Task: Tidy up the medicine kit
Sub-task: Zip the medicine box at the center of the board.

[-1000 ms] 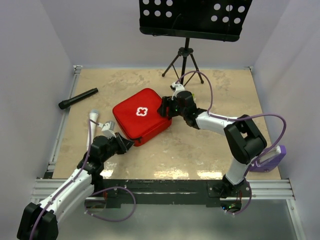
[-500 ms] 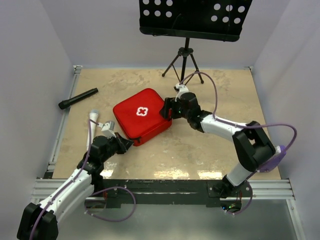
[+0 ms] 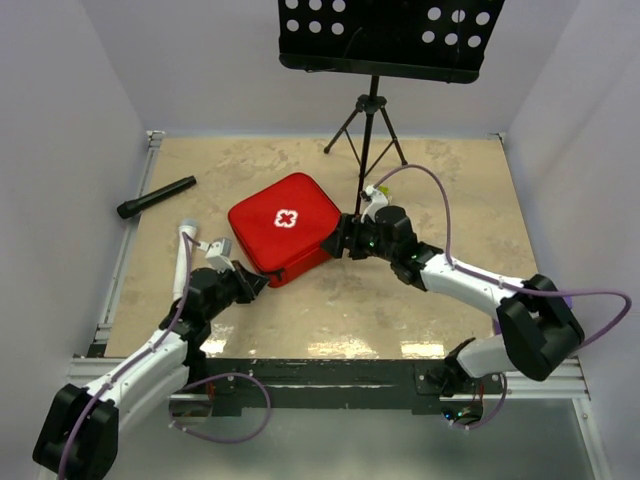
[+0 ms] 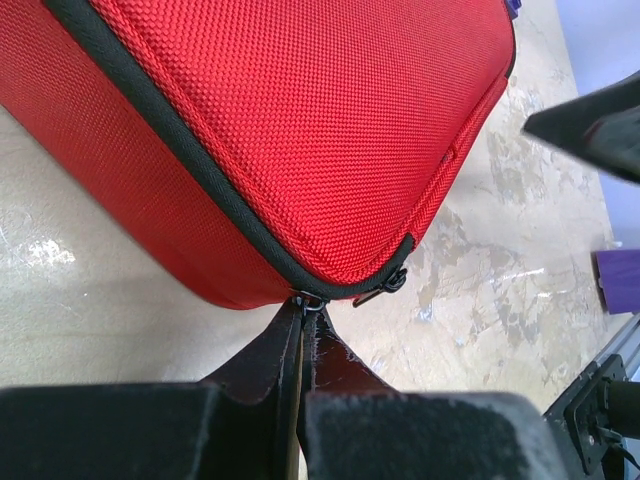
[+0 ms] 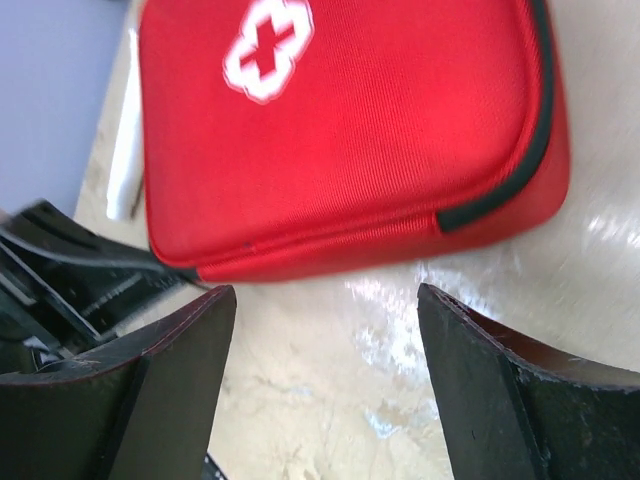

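The medicine kit point(image 3: 285, 225) is a closed red fabric case with a white cross point(image 3: 287, 219), lying mid-table. My left gripper point(image 3: 255, 283) is at its near-left corner. In the left wrist view the jaws point(image 4: 303, 305) are shut on a small metal zipper pull point(image 4: 306, 299) at the corner of the case point(image 4: 300, 120); a second pull point(image 4: 385, 285) hangs free just to its right. My right gripper point(image 3: 338, 240) is open just off the kit's right corner. Only bare table lies between its fingers point(image 5: 325, 292), with the case point(image 5: 340, 130) beyond the tips.
A black microphone point(image 3: 157, 197) lies at the far left. A white tube point(image 3: 184, 255) rests beside the left arm. A tripod point(image 3: 370, 120) with a black perforated plate point(image 3: 390, 35) stands at the back. Metal rails run along the left and near edges.
My left gripper has closed on the zipper pull. My right gripper has drawn back from the kit's right side toward the near right and opened a little wider.
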Robot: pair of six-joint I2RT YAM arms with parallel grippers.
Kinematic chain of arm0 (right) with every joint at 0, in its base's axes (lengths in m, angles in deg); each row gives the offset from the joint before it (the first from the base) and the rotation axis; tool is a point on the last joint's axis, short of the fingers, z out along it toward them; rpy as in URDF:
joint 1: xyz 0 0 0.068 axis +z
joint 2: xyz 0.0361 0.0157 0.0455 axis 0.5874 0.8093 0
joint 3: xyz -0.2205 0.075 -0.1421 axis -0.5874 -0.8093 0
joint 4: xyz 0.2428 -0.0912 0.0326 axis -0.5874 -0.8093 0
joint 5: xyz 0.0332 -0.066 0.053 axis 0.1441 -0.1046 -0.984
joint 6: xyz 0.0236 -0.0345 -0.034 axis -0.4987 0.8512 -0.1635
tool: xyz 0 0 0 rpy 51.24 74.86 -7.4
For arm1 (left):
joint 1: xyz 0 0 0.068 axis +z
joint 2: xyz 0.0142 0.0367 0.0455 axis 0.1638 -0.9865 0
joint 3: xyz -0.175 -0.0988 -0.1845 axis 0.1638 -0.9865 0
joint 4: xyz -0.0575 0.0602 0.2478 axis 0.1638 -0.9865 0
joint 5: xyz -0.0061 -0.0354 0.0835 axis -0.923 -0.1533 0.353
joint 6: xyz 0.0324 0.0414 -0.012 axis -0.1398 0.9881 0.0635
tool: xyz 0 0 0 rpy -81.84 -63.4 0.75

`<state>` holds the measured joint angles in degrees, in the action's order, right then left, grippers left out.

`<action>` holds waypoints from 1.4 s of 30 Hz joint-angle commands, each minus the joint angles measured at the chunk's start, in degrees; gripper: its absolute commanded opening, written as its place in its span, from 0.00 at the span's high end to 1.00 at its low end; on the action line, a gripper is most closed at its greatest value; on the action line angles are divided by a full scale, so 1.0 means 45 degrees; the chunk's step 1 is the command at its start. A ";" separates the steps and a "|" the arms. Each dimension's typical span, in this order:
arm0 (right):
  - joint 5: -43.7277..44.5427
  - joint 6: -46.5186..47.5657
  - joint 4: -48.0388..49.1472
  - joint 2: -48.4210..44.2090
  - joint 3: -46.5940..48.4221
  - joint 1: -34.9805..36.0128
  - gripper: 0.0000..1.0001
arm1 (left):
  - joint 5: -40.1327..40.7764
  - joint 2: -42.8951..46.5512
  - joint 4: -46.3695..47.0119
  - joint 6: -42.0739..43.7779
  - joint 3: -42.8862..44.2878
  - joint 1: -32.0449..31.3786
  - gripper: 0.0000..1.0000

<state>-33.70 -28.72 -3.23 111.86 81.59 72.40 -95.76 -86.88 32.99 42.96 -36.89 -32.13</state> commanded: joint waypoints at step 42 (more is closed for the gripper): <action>-0.1270 -0.1999 0.2831 0.3494 0.1493 0.0167 1.00 | -0.0413 -0.1911 -0.0898 0.2048 0.2499 -0.2573 1.00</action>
<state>-38.00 -38.40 6.76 128.06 87.03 72.46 -93.59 -93.66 24.77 50.19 -28.54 -42.90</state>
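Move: The left hand already pinches one zip pull at the medicine box's near corner; the other pull sits about 3 cm to its right, level with it, and the white cross some 12 cm ahead and 4 cm right. From the open right hand, the near-right side seam lies about 3 cm ahead, 4 cm left and 4 cm below, with the cross some 6 cm ahead and 10 cm left. Left hand drags the zip pull about 4 cm right and back; right hand dips left to the seam, shutting. ##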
